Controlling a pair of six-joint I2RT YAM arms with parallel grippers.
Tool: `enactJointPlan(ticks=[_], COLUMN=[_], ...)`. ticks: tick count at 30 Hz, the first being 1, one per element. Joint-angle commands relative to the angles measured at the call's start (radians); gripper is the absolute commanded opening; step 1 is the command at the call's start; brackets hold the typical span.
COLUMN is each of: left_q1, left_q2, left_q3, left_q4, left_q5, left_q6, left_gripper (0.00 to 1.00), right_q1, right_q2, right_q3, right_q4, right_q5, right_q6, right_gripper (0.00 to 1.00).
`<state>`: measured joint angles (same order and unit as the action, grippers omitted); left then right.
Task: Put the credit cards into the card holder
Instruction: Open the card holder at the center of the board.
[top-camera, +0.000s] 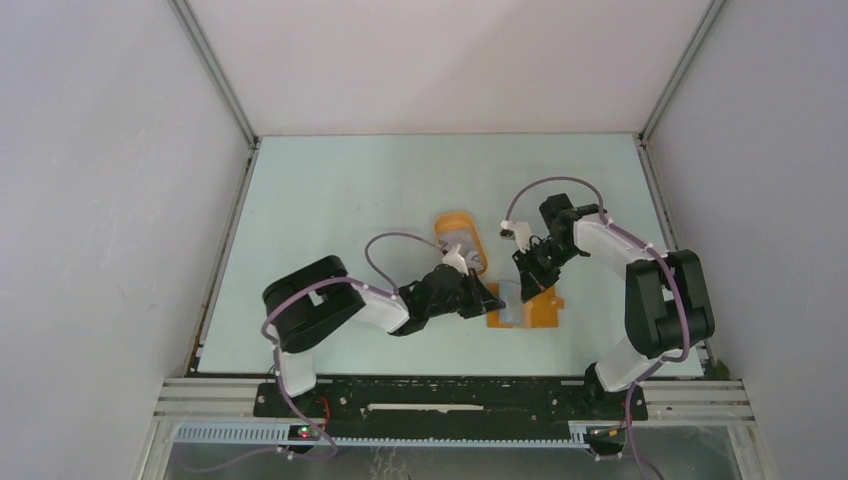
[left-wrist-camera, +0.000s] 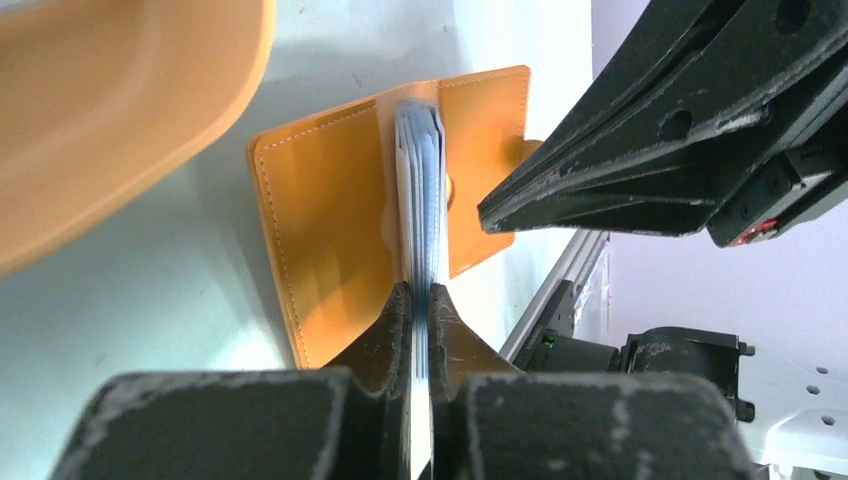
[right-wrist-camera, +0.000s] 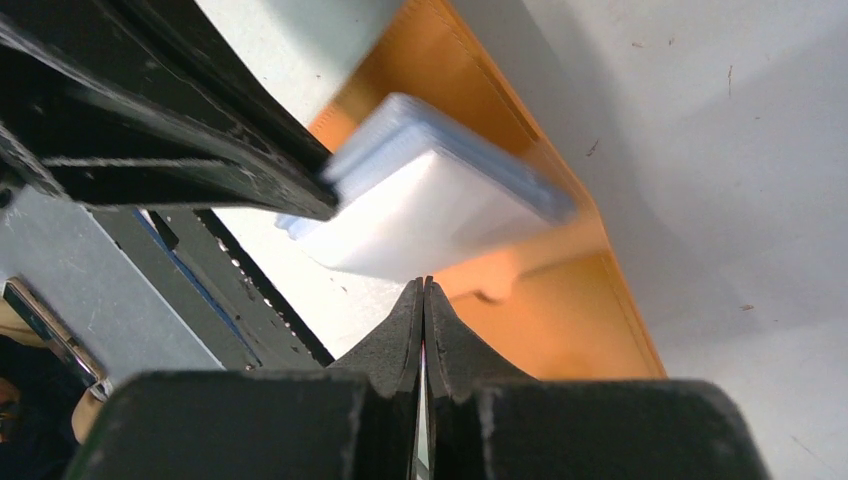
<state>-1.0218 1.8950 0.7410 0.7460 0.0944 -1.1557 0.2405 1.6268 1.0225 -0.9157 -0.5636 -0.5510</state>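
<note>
A stack of pale grey-blue and white plastic sleeves (left-wrist-camera: 420, 190) stands on edge over the open orange card holder (left-wrist-camera: 320, 220). My left gripper (left-wrist-camera: 420, 295) is shut on the near end of the stack. From above, the left gripper (top-camera: 492, 297) sits at the left side of the card holder (top-camera: 530, 312). My right gripper (right-wrist-camera: 423, 287) is shut with nothing showing between its fingers. Its tips are just below the plastic sleeves (right-wrist-camera: 430, 200) and over the card holder (right-wrist-camera: 570, 330). From the left wrist, the right gripper (left-wrist-camera: 490, 213) points at the holder's right half.
An oval orange tray (top-camera: 460, 238) with a raised rim lies just behind the card holder; it also fills the top-left corner as the tray (left-wrist-camera: 120, 110) in the left wrist view. The table's near metal rail (left-wrist-camera: 560, 290) runs close to the holder. Grey walls enclose the pale table (top-camera: 350, 200).
</note>
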Motion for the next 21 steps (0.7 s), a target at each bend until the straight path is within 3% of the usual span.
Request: enactJointPlan(ticks=[1, 5, 9, 17, 21], left_q1=[-0.011, -0.048, -0.076, -0.096, -0.105], left_q2=[-0.186, -0.358, -0.422, -0.369, -0.348], left_q3=[-0.062, -0.071, -0.026, 0.080, 0.118], left_q4=[-0.195, -0.464, -0.657, -0.798, -0.804], left_q5=[-0.089, -0.203, -0.255, -0.275, -0.266], left_q6=[0.098, 0.161, 0.202, 0.234, 0.236], left_gripper=[0.04, 0.03, 0.03, 0.06, 0.13], right_q1=[-0.005, 0.006, 0.036, 0.070, 0.083], right_q2=[-0.052, -0.035, -0.013, 0.107, 0.167], right_q3=[0.018, 0.018, 0.019, 0.038, 0.033], right_q4=[-0.007, -0.018, -0.014, 0.050, 0.090], right_q5=[-0.052, -0.089, -0.145, -0.194, -0.155], right_q6=[-0.004, -0.009, 0.026, 0.250, 0.354], right_gripper=[0.06, 0.06, 0.06, 0.08, 0.08])
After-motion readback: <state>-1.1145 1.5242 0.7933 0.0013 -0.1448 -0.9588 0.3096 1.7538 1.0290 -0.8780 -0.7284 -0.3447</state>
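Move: Around the left fingers' pinch are the sleeves of the open card holder; its spine lies about 5 cm to this hand's right, level ahead and roughly 4 cm lower. The orange right flap is some 10 cm right and 1 cm back. The right fingertips have the spine about 5 cm below, 1 cm back and 1 cm left, with the right flap 4 cm right and 2 cm back. The tan tray sits roughly 15 cm ahead and 10 cm left of the left hand. Drawing the holder by its still-pinched sleeves, the left hand goes about 7 cm left, some 3 cm back and 2 cm up, its fingers tipping about 25 degrees steeper. The shut right fingers follow about 4 cm left and 2 cm back, rising slightly, then sinking above the right flap while the fingertips tilt back towards the base. ##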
